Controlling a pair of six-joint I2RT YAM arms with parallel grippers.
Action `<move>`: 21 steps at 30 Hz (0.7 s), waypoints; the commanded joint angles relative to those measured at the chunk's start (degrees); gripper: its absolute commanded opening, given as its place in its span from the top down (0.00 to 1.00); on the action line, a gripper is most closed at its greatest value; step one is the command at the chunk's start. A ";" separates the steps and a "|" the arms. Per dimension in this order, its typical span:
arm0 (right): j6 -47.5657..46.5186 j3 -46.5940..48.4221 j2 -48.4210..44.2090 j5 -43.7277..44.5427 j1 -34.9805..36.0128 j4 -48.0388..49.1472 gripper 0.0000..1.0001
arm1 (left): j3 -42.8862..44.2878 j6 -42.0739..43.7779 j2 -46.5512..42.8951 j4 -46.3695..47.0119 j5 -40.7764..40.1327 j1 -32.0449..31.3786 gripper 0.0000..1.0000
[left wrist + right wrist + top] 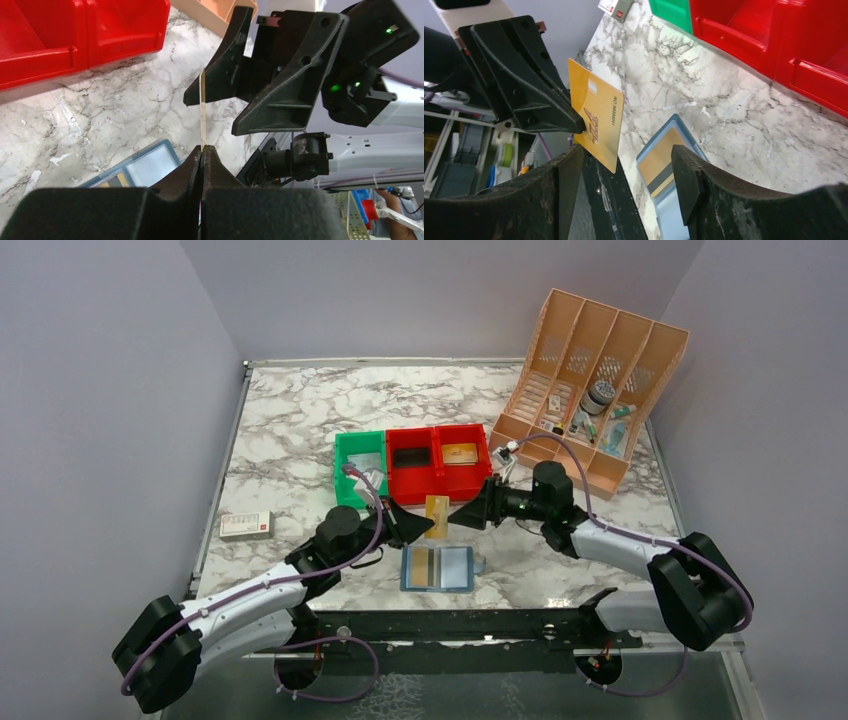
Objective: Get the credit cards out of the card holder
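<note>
The blue card holder (438, 567) lies open and flat on the marble in front of the bins. A gold credit card with a dark stripe (659, 167) sits in its left pocket. My left gripper (201, 148) is shut on another gold credit card (596, 120) and holds it upright above the table, edge-on in the left wrist view. My right gripper (626, 170) faces it from the right, open. The card's free corner lies between the right gripper's fingers, close to one finger (569, 165). A tan card (460, 453) lies in the right red bin.
Two red bins (440, 480) and a green bin (345, 475) stand in a row just behind the grippers. A white-and-red flat box (246, 525) lies at the left. A peach file organiser (640, 360) with small items stands at the back right.
</note>
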 commanded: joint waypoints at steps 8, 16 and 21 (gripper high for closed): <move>5.69 0.48 3.26 -9.54 0.11 12.40 0.49 | -1.66 -3.22 -1.41 8.13 4.16 1.29 1.00; 8.70 0.52 3.74 -11.65 0.11 16.31 0.68 | -0.66 -3.51 -0.04 9.64 7.84 1.65 1.00; 10.35 -0.05 3.78 -13.78 0.04 19.20 0.75 | -1.15 -4.01 -0.15 10.70 8.49 1.82 1.00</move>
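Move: The yellow credit card stands in my left fingertips, its middle roughly 2 cm right of and 1 cm ahead of that hand. From my open right hand it is about 4 cm to the left, 1 cm back and 2 cm higher. The open card holder lies on the table 12 cm back from my right hand, 3 cm left and some 13 cm down; the red bins are 11 cm ahead, 3 cm left and about 10 cm lower. I bring my right hand up about 3 cm, back and a little left towards the card's free edge, tipping the fingertips up and turning the hand slightly counter-clockwise while narrowing the fingers from wide to about a quarter open around that edge. My left hand keeps its pinch and lifts the card some 2 cm, tilting its own tips up and easing slightly back. ##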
